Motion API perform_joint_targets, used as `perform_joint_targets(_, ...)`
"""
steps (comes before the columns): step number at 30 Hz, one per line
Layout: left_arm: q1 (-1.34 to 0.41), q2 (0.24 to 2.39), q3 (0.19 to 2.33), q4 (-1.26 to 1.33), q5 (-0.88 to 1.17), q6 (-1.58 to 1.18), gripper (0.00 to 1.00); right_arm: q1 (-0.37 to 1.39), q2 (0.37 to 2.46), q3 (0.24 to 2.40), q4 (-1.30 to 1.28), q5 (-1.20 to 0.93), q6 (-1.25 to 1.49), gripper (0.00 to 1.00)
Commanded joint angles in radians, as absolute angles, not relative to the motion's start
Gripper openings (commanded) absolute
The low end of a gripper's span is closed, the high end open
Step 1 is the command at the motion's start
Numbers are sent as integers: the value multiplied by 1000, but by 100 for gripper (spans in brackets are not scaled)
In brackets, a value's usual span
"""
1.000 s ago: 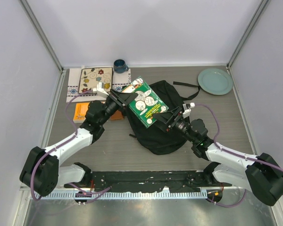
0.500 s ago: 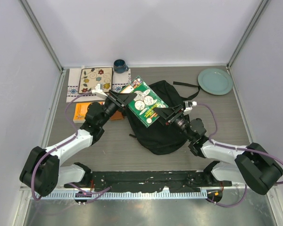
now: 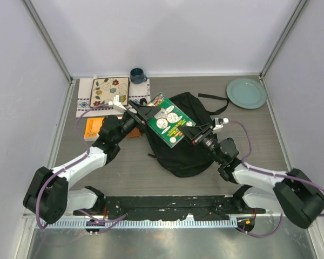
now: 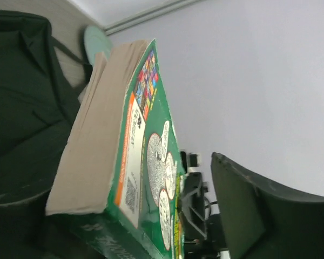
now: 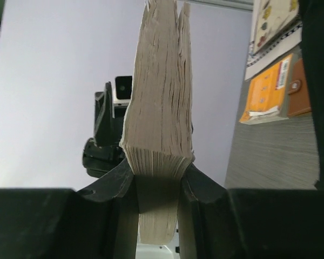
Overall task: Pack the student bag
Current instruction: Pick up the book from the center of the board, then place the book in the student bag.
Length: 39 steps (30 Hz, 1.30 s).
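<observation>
A thick green book (image 3: 167, 120) hangs tilted above the student bag (image 3: 186, 157), a big black backpack lying in the middle of the table. My right gripper (image 3: 192, 134) is shut on the book's lower right edge; in the right wrist view its jaws (image 5: 157, 178) pinch the page block (image 5: 159, 108). My left gripper (image 3: 142, 110) is at the book's upper left corner and stands open. In the left wrist view there is a clear gap between the green cover (image 4: 151, 162) and one finger (image 4: 248, 205). The bag's dark fabric (image 4: 21, 108) lies beneath.
A patterned mat (image 3: 105, 91) and a blue mug (image 3: 137, 75) sit at the back left. An orange notebook (image 3: 92, 128) and a brown wallet (image 5: 299, 89) lie left of the bag. A pale green plate (image 3: 246, 93) is at the back right.
My right gripper has moved in and closed on the book's lower edge. My left gripper has let go of the book and opened. The book has barely shifted.
</observation>
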State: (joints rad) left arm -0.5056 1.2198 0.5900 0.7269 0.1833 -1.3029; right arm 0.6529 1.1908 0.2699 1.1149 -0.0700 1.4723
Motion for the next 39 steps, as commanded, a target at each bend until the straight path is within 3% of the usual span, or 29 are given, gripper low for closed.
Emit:
perform_joint_targets(1, -512, 1186, 692, 540, 268, -1145, 88, 653, 931, 287, 880, 29, 1321, 0)
perform_joint_targets(2, -512, 1174, 698, 464, 264, -1094, 97, 653, 884, 302, 780, 79, 1289, 0)
perform_joint_targets(3, -512, 1146, 703, 428, 258, -1059, 100, 653, 832, 337, 596, 103, 1208, 0)
perform_joint_targets(8, -512, 1059, 822, 56, 186, -801, 100, 649, 585, 451, 98, 308, 1049, 0)
perform_joint_targets(11, -512, 1019, 903, -102, 124, -672, 100, 644, 532, 492, -65, 406, 1005, 0)
perform_joint_targets(17, -514, 971, 1019, -281, 45, -503, 100, 643, 503, 534, -198, 448, 954, 0)
perform_joint_targets(21, -512, 873, 930, -197, 75, -491, 100, 643, 474, 549, -235, 465, 943, 0)
perform_joint_targets(28, -512, 676, 788, -130, -72, -546, 99, 643, 442, 607, -320, 498, 913, 0)
perform_joint_targets(33, -512, 892, 955, -439, -25, -477, 100, 643, 423, 670, -412, 546, 888, 0)
perform_joint_targets(36, -512, 1097, 1052, -643, -153, -535, 100, 643, 410, 703, -471, 587, 874, 0)
perform_joint_targets(39, -515, 1242, 1132, -750, -131, -528, 100, 643, 385, 733, -537, 629, 876, 0)
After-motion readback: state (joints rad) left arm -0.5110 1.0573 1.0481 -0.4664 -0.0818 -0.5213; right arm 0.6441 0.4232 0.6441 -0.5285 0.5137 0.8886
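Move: The book hangs between my hands. Its middle is about 7 cm to the right of my left hand, 3 cm back and level; from my right hand, pinching the opposite lower edge, about 6 cm left, 4 cm ahead and level. The black bag's middle lies roughly 6 cm ahead of my left hand, 11 cm right and 25 cm down; from my right hand, straight ahead some 11 cm. The brown wallet is about 11 cm left and 9 cm ahead of my left hand, well below. My right hand keeps its pinch and carries the book about 17 cm to the right, dipping midway and coming back up, while rolling some 50 degrees so its fingers tip down, and turning clockwise. My left hand, already opening, spreads fully and backs off the book to the left, rising, then comes forward and sinks, its fingers rolling down towards the bag side. ##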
